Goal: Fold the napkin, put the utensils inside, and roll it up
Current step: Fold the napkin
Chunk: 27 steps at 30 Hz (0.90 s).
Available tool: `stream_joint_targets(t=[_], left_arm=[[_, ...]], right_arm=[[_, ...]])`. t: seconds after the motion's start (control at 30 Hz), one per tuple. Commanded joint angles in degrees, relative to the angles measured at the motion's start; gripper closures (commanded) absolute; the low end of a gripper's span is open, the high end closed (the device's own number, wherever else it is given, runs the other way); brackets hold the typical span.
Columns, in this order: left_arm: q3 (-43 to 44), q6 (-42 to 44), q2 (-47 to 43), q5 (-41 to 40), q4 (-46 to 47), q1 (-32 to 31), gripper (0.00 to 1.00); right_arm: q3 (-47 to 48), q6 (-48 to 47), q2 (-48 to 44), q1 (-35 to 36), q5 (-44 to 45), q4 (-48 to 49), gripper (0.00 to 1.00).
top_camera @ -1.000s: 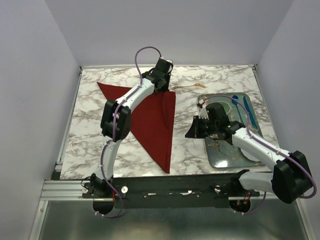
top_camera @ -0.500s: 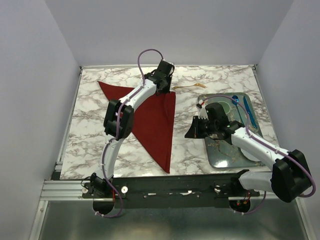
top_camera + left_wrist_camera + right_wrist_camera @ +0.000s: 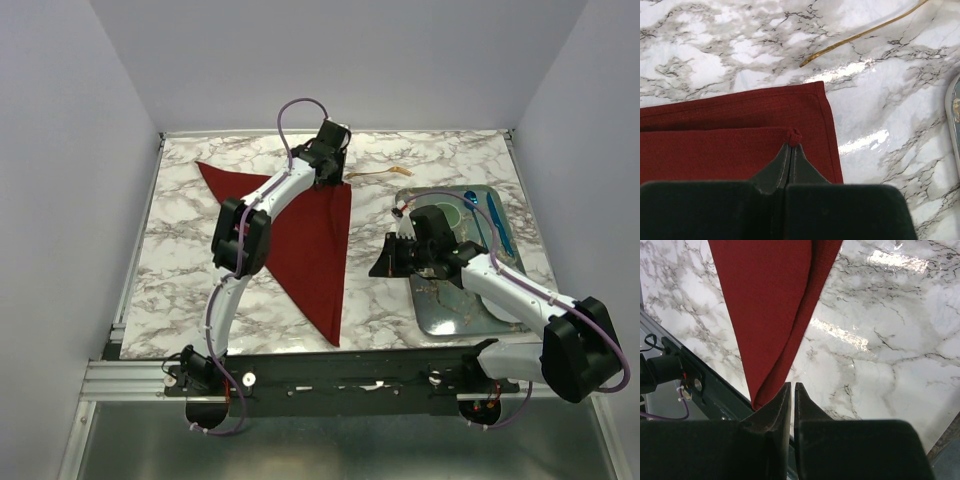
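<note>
The dark red napkin (image 3: pixel 310 240) lies folded in a triangle on the marble table, its tip pointing to the near edge. My left gripper (image 3: pixel 336 177) is at the napkin's far right corner, shut on a small pinch of the upper layer (image 3: pixel 794 135); the lower layer (image 3: pixel 740 107) shows past it. One gold utensil (image 3: pixel 378 173) lies on the marble just beyond that corner, also seen as a thin gold handle (image 3: pixel 860 36). My right gripper (image 3: pixel 383 266) hovers right of the napkin, its jaws (image 3: pixel 792 385) together and holding nothing.
A metal tray (image 3: pixel 445 310) sits at the right with a green-rimmed dish (image 3: pixel 447 212) and a blue utensil (image 3: pixel 497 225) on it; its rim (image 3: pixel 954 125) shows at the left wrist view's right edge. The black base rail (image 3: pixel 715 400) runs along the near side.
The left arm has moved down slightly. The right arm has barely moved.
</note>
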Motion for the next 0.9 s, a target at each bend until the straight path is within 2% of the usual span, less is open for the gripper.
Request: stream_joint_targets(t=[0.0,0.17,0.3,0.33,0.4,0.43,0.5,0.53,0.57,0.67,0.73,0.77,0.87], left_arm=[[2.24,-1.38,2.81,2.21,-0.24,-0.41,1.00],[3.82,-1.73,3.96,2.21,-0.15,-0.41,0.97],[4.53,-2.26,4.31,2.21,-0.06,-0.41,0.87],[4.70,-2.43,4.48,2.30,0.03,-0.41,0.78],[5.49,-2.96,4.48,2.65,0.20,-0.41,0.67],[5.67,-3.22,4.22,2.22,0.12,-0.41,0.56],[6.81,-5.77,3.87,2.30,-0.67,-0.24,0.49],[6.64,-7.26,2.04,2.74,-0.42,-0.06,0.33],[6.11,-8.05,0.89,3.00,-0.33,0.03,0.28],[4.28,-8.32,-4.29,4.24,-1.03,0.29,0.22],[0.85,-9.29,-9.02,4.23,-1.03,0.90,0.23],[-3.51,-9.55,-10.53,4.76,-1.03,1.17,0.23],[-11.08,-8.68,-13.36,9.76,-0.68,1.70,0.26]], right_arm=[[-0.75,0.25,0.48,-0.38,-1.12,0.87,0.85],[-0.84,0.25,0.48,-0.38,-1.30,0.87,0.86],[-0.93,0.25,1.00,-0.30,-1.30,0.96,0.85],[-0.93,0.34,1.18,-0.38,-1.30,1.04,0.86],[-1.02,0.34,1.71,-0.30,-1.74,1.39,0.86],[-1.10,0.77,1.97,-0.38,-1.91,1.57,0.86],[-1.80,1.56,1.89,-0.30,-3.31,3.40,0.86],[-2.42,2.96,1.28,-0.38,-3.67,4.55,0.86],[-3.38,3.93,0.92,-0.38,-3.67,5.60,0.85],[-6.11,5.08,1.09,-0.38,-4.64,8.95,0.85],[-6.47,4.21,2.14,-0.21,-5.25,9.13,0.85],[-6.47,3.86,3.37,-0.21,-5.52,9.22,0.86],[-6.21,2.45,5.05,0.93,-6.92,10.10,0.86]])
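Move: The left gripper, shut on the corner of the napkin's folded-over layer, has the lower layer's far right corner about 3 cm ahead, 3 cm to its right and 3 cm below. The fork lies some 5 cm ahead and 9 cm to the right. From the right gripper, empty, the napkin's near right corner is roughly 11 cm back, 7 cm left and 6 cm down; the tray's middle is about 20 cm right and 4 cm ahead. Lower the left gripper about 2.5 cm with the pinched corner, then spread the fingers wide to let the cloth go while easing slightly right and forward; as they finish opening, lift clear, some 5 cm up from the lowest point, drawing back at the end. Late on, start the right gripper down 3 cm and a little back towards the napkin's near right corner, its opening unchanged. ##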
